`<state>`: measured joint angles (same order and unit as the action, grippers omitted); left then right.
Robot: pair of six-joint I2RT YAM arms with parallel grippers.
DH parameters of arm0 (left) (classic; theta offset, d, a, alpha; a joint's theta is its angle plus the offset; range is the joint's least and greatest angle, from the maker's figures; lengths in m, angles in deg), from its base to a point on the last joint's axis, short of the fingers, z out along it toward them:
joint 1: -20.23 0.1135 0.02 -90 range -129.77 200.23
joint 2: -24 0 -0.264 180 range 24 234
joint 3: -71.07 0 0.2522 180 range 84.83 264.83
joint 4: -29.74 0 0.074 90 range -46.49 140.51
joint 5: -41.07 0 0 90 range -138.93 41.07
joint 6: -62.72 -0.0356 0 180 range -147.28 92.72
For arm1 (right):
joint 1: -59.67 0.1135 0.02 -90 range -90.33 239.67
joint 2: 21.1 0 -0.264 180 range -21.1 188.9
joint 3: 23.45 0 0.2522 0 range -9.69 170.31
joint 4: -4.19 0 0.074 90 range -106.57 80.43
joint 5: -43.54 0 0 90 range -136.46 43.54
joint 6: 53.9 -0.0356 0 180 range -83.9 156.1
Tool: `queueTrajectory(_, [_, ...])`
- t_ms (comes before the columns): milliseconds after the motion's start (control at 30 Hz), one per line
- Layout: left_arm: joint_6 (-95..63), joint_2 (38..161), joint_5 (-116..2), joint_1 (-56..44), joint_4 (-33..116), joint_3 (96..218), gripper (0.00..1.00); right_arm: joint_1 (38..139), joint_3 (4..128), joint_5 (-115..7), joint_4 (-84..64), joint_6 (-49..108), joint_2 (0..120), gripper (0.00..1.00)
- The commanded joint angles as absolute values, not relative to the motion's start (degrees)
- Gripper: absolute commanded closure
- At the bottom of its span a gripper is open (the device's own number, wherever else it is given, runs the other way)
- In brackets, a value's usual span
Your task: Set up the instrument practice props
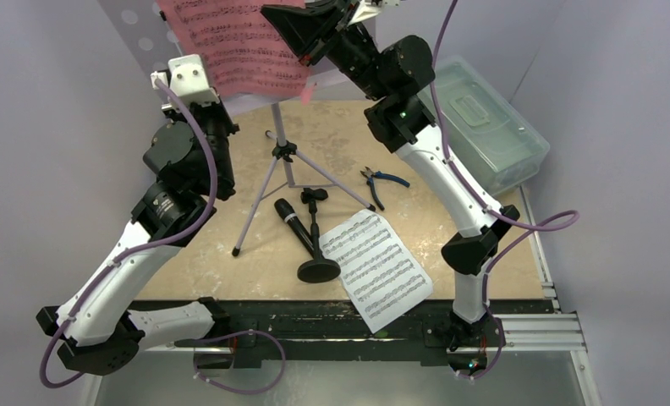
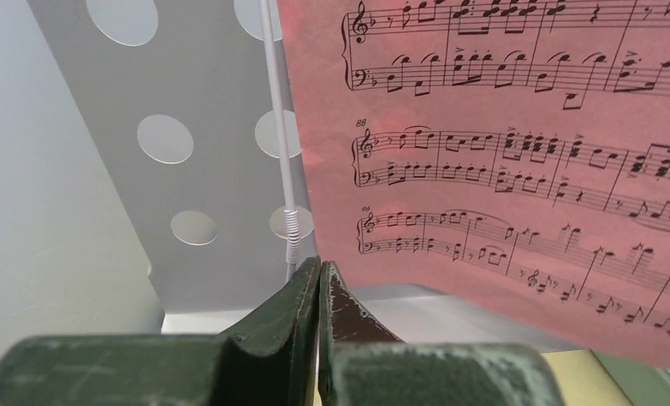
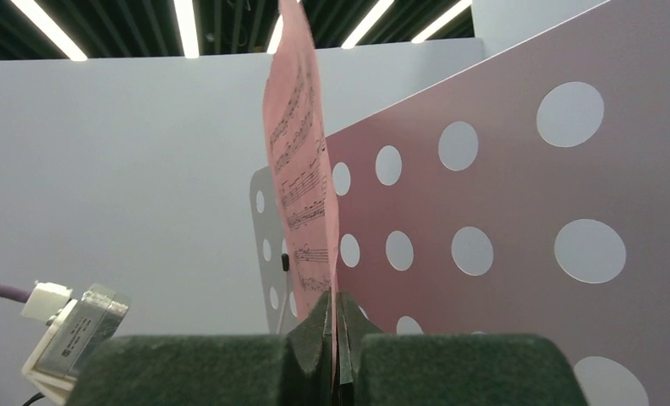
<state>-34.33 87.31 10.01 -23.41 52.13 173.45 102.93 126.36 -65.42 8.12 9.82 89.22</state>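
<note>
The lavender music stand (image 1: 282, 156) rises on its tripod at the table's back, its hole-punched tray (image 2: 205, 169) facing me. A pink music sheet (image 1: 234, 46) stands against the tray. My right gripper (image 3: 336, 298) is shut on that sheet's edge (image 3: 302, 169), beside the tray (image 3: 518, 194). My left gripper (image 2: 321, 269) is shut at the tray's lower lip, left of the pink sheet (image 2: 501, 152), with nothing between its fingers. The tray's white wire page holder (image 2: 279, 127) ends just behind the left finger. On the table lie the white music sheet (image 1: 374, 266) and the black microphone (image 1: 293, 224), beside the short round-based mic stand (image 1: 317, 269).
Blue-handled pliers (image 1: 381, 182) lie right of the tripod legs. A clear lidded plastic box (image 1: 484, 123) sits at the back right corner. Grey walls close in on the left and behind the stand.
</note>
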Motion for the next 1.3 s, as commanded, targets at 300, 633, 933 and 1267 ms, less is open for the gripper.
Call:
queueTrajectory(300, [-41.9,81.13,4.01,-23.36,35.54,165.3,1.0,103.95,120.74,-54.7,12.47,12.29,84.92,1.0])
queueTrajectory(633, [-39.41,81.94,2.16,-23.37,38.5,166.88,0.97,104.11,122.09,-56.08,12.23,12.53,85.48,1.0])
queueTrajectory(933, [-30.22,86.79,10.01,-23.41,54.45,177.35,0.43,104.22,120.73,-57.87,13.58,12.66,84.07,1.0])
queueTrajectory(1267, [-27.83,90.35,17.67,-23.37,62.0,183.27,0.42,104.18,123.94,-57.8,9.74,14.9,85.11,1.0])
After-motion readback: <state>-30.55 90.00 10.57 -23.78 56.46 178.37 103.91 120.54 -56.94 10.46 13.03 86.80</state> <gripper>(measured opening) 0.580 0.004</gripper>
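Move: The sheet music's lower left corner sits right at the nearly shut left fingertips, about 2 cm ahead and 1 cm lower. The foot of the stand's page wire is 2 cm ahead and 1 cm left of that hand, and the stand's lip runs some 3 cm ahead and 3 cm below. For the right hand, which already holds the sheet, the stand board's middle is about 7 cm ahead and 6 cm left, 2 cm below; the corner lies roughly 10 cm left, 3 cm back and 13 cm below. The pink sheet, still pinched by the right hand, is carried about 2.5 cm forward and slightly down towards the stand board, turning some 5 degrees clockwise, held there, then eased back under a centimetre and up. At its lower left corner the shut left fingers back off and rise about 1 cm, tip up, then open past half while swinging right, and return forward, slightly left and down, to stand spread in front of the corner. ##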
